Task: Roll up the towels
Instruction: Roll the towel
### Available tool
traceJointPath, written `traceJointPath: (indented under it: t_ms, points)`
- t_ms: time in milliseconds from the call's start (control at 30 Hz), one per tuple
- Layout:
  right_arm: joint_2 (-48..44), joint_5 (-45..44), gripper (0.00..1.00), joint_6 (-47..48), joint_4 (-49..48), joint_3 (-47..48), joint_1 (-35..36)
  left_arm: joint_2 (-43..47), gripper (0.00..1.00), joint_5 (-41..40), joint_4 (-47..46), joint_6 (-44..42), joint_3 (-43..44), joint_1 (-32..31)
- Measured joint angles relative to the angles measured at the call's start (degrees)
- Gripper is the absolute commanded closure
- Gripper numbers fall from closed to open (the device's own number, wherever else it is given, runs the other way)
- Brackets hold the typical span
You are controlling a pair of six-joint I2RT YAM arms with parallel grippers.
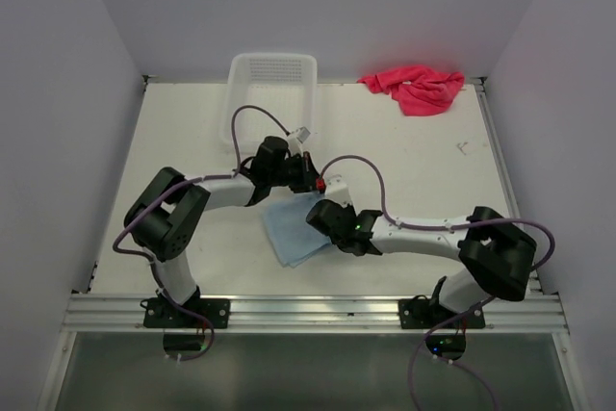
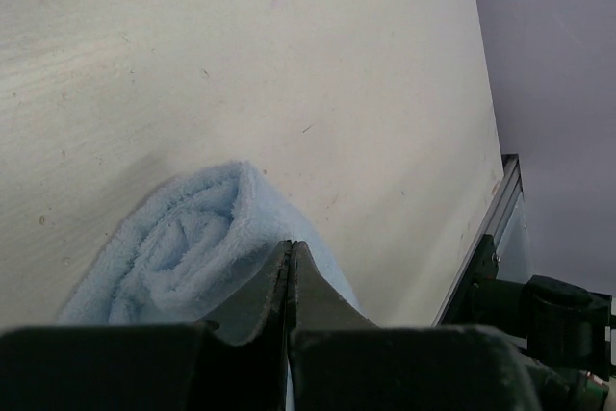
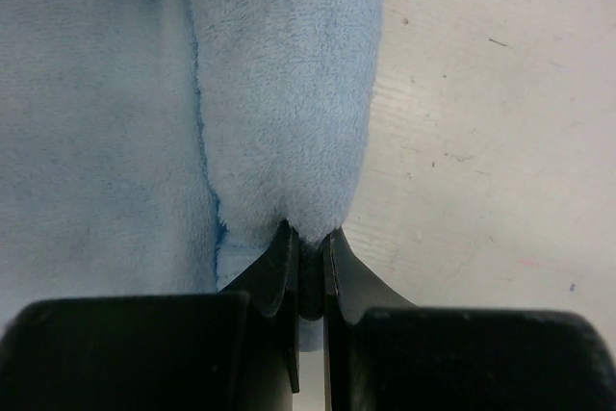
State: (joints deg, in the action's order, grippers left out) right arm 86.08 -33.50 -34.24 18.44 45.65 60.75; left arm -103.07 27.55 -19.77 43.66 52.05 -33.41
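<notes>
The light blue towel (image 1: 294, 233) lies on the table between the two arms, partly rolled. In the left wrist view its rolled end (image 2: 188, 243) shows a spiral of cloth. My left gripper (image 2: 290, 245) is shut, its tips pressed against that roll, and it sits at the towel's far edge (image 1: 310, 178). My right gripper (image 3: 308, 236) is shut on a folded edge of the light blue towel (image 3: 279, 93), with cloth pinched between its jaws; it sits over the towel's right side (image 1: 320, 211). The pink-red towel (image 1: 414, 87) lies crumpled at the far right of the table.
A white mesh basket (image 1: 272, 93) stands at the back of the table (image 1: 414, 170), just beyond the left arm. White walls close in the left, back and right sides. An aluminium rail (image 1: 318, 313) runs along the near edge.
</notes>
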Motion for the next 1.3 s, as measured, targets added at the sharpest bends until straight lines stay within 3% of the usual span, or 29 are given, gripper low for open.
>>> traceJointPath:
  t_ms: [367, 600, 867, 1000, 1033, 1167, 1300]
  points:
    - [15.06, -18.12, 1.0, -1.03, 14.8, 13.51, 10.69, 3.78, 1.0, -0.37, 0.52, 0.0, -1.18, -0.55]
    - [18.29, -20.0, 1.0, -1.68, 17.86, 16.65, 12.44, 2.82, 1.0, -0.57, -0.37, -0.74, -3.28, -2.47]
    - [17.94, -18.82, 0.85, -2.75, 18.16, 16.7, 12.46, -0.24, 1.0, -0.85, -4.11, -1.2, -8.2, -2.4]
    - [14.6, -15.87, 0.66, -4.11, 18.03, 16.15, 11.96, -0.26, 1.0, -0.24, -6.58, -1.2, -9.75, -2.08]
    - [12.57, -14.75, 0.57, -4.31, 17.25, 15.17, 11.56, -0.26, 1.0, 0.0, -7.04, -1.2, -10.08, -1.92]
    - [-0.79, -7.28, 0.47, -4.37, 12.7, 8.02, 7.89, -0.26, 1.0, 0.46, -8.55, -1.2, -11.06, -1.38]
    - [-13.22, 3.67, 0.44, -4.83, 2.23, -2.16, -0.92, -0.26, 1.0, 0.7, -9.75, -1.18, -11.69, -1.2]
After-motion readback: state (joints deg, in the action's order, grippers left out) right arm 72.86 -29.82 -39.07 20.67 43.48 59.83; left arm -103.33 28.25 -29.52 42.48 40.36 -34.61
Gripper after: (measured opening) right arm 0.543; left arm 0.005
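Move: My closed left hand hovers over the far end of the blue towel's roll; the roll's middle lies about 6 cm back, 2 to the right and 6 below. My right hand already pinches the roll's near end, with that middle some 5 cm ahead and 2 to its left. The flat part still to be rolled is about 11 cm left of my right hand, level with it. The white basket stands roughly 20 cm ahead and 10 left of my left hand. Keeping its pinch, my right hand rolls over to its left by about 25 degrees and carries the near end 2 to 3 cm left. My left hand rises slightly, then comes back 4 cm and down onto the roll, fingers shut, and rests there; only then do my right fingers open, lift clear by some 5 cm, swing back right and untwist. ##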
